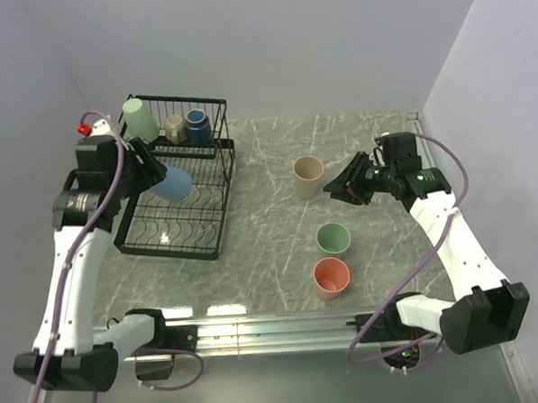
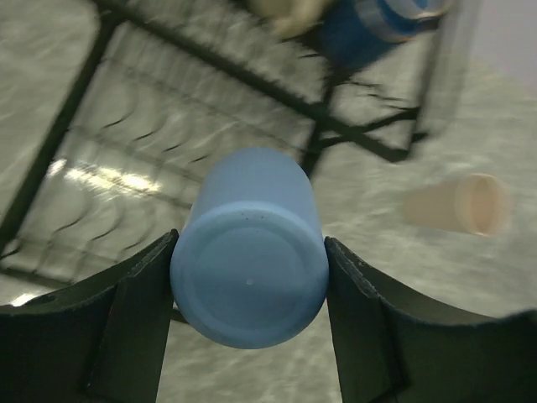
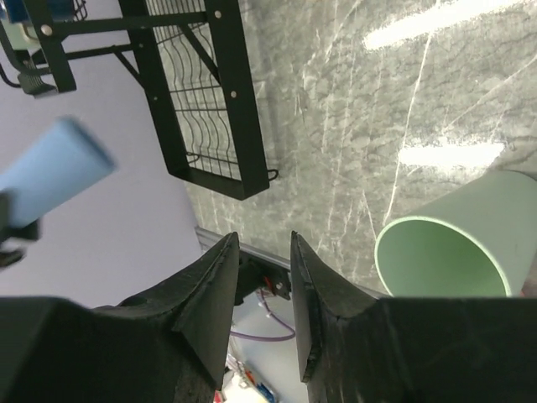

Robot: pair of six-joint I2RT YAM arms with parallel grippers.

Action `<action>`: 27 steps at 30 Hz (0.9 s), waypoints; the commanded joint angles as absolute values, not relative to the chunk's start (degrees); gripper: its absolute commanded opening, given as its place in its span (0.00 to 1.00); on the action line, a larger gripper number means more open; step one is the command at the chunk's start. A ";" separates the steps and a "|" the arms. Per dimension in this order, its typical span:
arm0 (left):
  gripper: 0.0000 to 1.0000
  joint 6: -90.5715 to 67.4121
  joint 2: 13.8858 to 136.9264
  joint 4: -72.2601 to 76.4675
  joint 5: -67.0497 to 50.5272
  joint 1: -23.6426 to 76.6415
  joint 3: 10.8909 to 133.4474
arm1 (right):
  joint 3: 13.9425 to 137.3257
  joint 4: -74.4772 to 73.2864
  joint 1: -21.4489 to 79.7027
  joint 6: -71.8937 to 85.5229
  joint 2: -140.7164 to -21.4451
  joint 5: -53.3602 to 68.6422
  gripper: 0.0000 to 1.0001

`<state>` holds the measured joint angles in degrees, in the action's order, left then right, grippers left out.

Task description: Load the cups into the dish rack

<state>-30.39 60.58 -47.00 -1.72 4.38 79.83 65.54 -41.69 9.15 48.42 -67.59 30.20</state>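
Note:
My left gripper [image 1: 159, 178] is shut on a light blue cup [image 1: 173, 185], holding it tilted above the lower tier of the black wire dish rack [image 1: 218, 224]. In the left wrist view the light blue cup [image 2: 249, 252] fills the gap between the fingers [image 2: 138, 294]. A pale green cup [image 1: 140, 120], a small beige mug [image 1: 175, 127] and a dark-blue cup [image 1: 197, 126] are at the rack's basket tier. My right gripper [image 1: 340, 188] is mostly closed and empty, just right of a beige tumbler [image 1: 308, 178]. A pale green cup [image 1: 333, 241] and a salmon cup [image 1: 332, 278] stand upright nearer the front.
The marble table [image 1: 272, 255] ends at a metal rail [image 1: 275, 323] in front. Pale walls close in the left, back and right. The right wrist view shows the rack [image 3: 226, 101], the green cup [image 3: 445, 252] and the held blue cup [image 3: 54, 172].

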 commanded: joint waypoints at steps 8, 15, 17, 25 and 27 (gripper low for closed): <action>0.00 -20.30 69.68 -39.47 14.76 2.46 73.74 | 64.69 -43.33 11.16 44.74 -66.36 29.97 0.37; 0.00 -19.42 72.95 -32.35 12.84 -1.30 69.09 | 64.42 -45.70 11.16 42.89 -66.09 28.39 0.36; 0.00 -19.51 73.21 -28.94 12.05 -2.28 67.60 | 64.07 -46.14 11.16 42.45 -66.18 27.86 0.36; 0.00 -21.18 73.65 -19.52 9.94 -3.78 60.56 | 63.63 -47.11 11.16 41.92 -66.71 26.37 0.34; 0.00 -21.09 75.40 -18.99 9.14 -3.87 60.99 | 63.55 -47.11 11.16 42.19 -66.71 26.11 0.34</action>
<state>-20.73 74.26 -25.85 11.18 -3.44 60.45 63.48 -46.81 10.90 43.11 -67.59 27.53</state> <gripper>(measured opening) 0.682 0.345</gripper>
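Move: The blue cup, already in the left fingers, is bound for the left part of the rack's lower tray, about 9 cm ahead, 11 cm left and 28 cm below. On the upper shelf, 10 cm below the hand, the pale green cup stands 25 cm ahead and 13 cm left, the tan mug 22 cm ahead and 4 cm left. From the empty right hand, the green cup lies 3 cm back, 0 cm sideways, 18 cm below; the tan cup 15 cm ahead, 6 cm left. The blue cup is carried mostly down, some 15 cm, and also left and forward into the space over the lower tray, in front of the upper shelf, slowing towards the end. The left wrist tips down, rolls and turns counter-clockwise, roughly 15 degrees each, and the fingers keep their grip. The right hand eases down and slightly back towards the green cup, part-open. ##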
